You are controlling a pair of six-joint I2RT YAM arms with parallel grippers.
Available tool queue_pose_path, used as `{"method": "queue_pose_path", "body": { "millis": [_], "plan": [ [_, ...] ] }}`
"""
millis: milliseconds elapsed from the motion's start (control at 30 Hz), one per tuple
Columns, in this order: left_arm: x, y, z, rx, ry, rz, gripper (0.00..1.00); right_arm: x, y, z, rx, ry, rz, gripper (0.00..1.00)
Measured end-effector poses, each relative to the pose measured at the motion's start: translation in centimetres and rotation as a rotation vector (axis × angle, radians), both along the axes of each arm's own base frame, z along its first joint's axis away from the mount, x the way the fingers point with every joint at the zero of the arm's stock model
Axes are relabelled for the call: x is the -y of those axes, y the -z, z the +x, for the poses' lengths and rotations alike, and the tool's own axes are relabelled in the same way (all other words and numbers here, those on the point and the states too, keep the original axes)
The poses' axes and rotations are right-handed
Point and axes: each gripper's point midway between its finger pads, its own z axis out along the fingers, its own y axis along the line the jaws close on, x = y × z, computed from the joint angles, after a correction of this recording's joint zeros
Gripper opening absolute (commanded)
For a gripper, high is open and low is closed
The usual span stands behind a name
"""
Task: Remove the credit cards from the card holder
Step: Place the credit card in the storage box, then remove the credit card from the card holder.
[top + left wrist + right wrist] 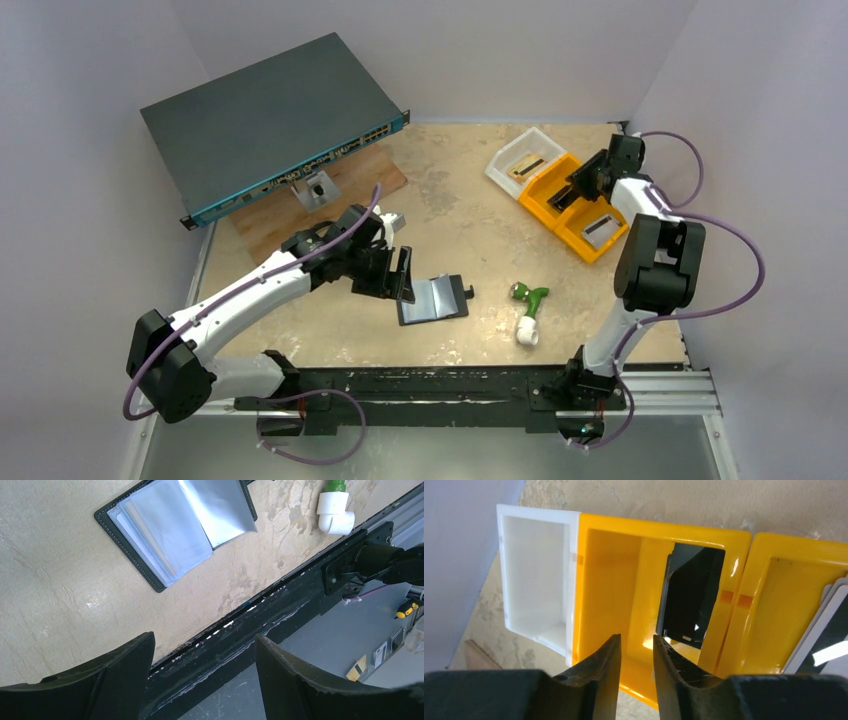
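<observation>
The black card holder [432, 300] lies open on the table, left of centre. In the left wrist view the card holder [112, 522] shows clear sleeves. My left gripper [404, 276] hovers at its left edge, open and empty; its jaws [205, 637] stand wide apart over the table. My right gripper [582, 188] is over the yellow bins at the back right. It [636, 639] is slightly open with nothing between its fingers. A dark glossy card [691, 595] leans inside the yellow bin [614, 555] just beyond it.
A second yellow bin [784, 580] holds a pale card [600, 228]. A white bin [520, 160] sits beside them. A white and green pipe fitting [528, 312] lies right of the holder. A large dark network switch [270, 125] rests on a wooden board at the back left.
</observation>
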Motion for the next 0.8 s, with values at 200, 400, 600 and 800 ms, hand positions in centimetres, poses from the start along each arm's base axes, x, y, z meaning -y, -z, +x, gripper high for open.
{"method": "queue_pose_path", "body": {
  "millis": [200,400,600,800],
  "plan": [
    [0.0,0.0,0.1,0.001,-0.005,0.002,0.73,0.5,-0.5,-0.2,-0.022,-0.005,-0.044,0.56],
    [-0.4,0.2,0.6,0.012,-0.032,0.018,0.73,-1.1,-2.6,-1.5,-0.023,-0.046,-0.093,0.56],
    [-1.7,1.4,1.7,-0.012,-0.127,0.037,0.72,-11.7,-7.9,-4.7,0.089,-0.261,-0.16,0.52],
    [-4.0,3.0,2.8,-0.044,-0.246,0.078,0.72,-24.3,-7.2,-11.9,0.103,-0.57,-0.153,0.5]
  ]
}}
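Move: The card holder lies open about 35 cm left of the right hand, 27 cm back and some 7 cm lower; the green pipe fitting stands about 22 cm to the right of the holder and 2 cm nearer the base. Right under the right hand, 5 cm down, is the middle orange compartment with the black cards, the white compartment 10 cm left and 9 cm ahead. From the left hand the holder is 6 cm ahead, 7 cm right, 10 cm below. Fingers already ajar over the middle orange compartment, the right hand spreads them to about half open, lifts clear some 8 cm, then swings fast to the left about 25 cm and 12 cm back towards the card holder, turning some 30 degrees counter-clockwise. The empty left hand shifts left about 4 cm, forward and down about 3 cm each, turning slightly counter-clockwise, its fingers still open and clear of the holder. ##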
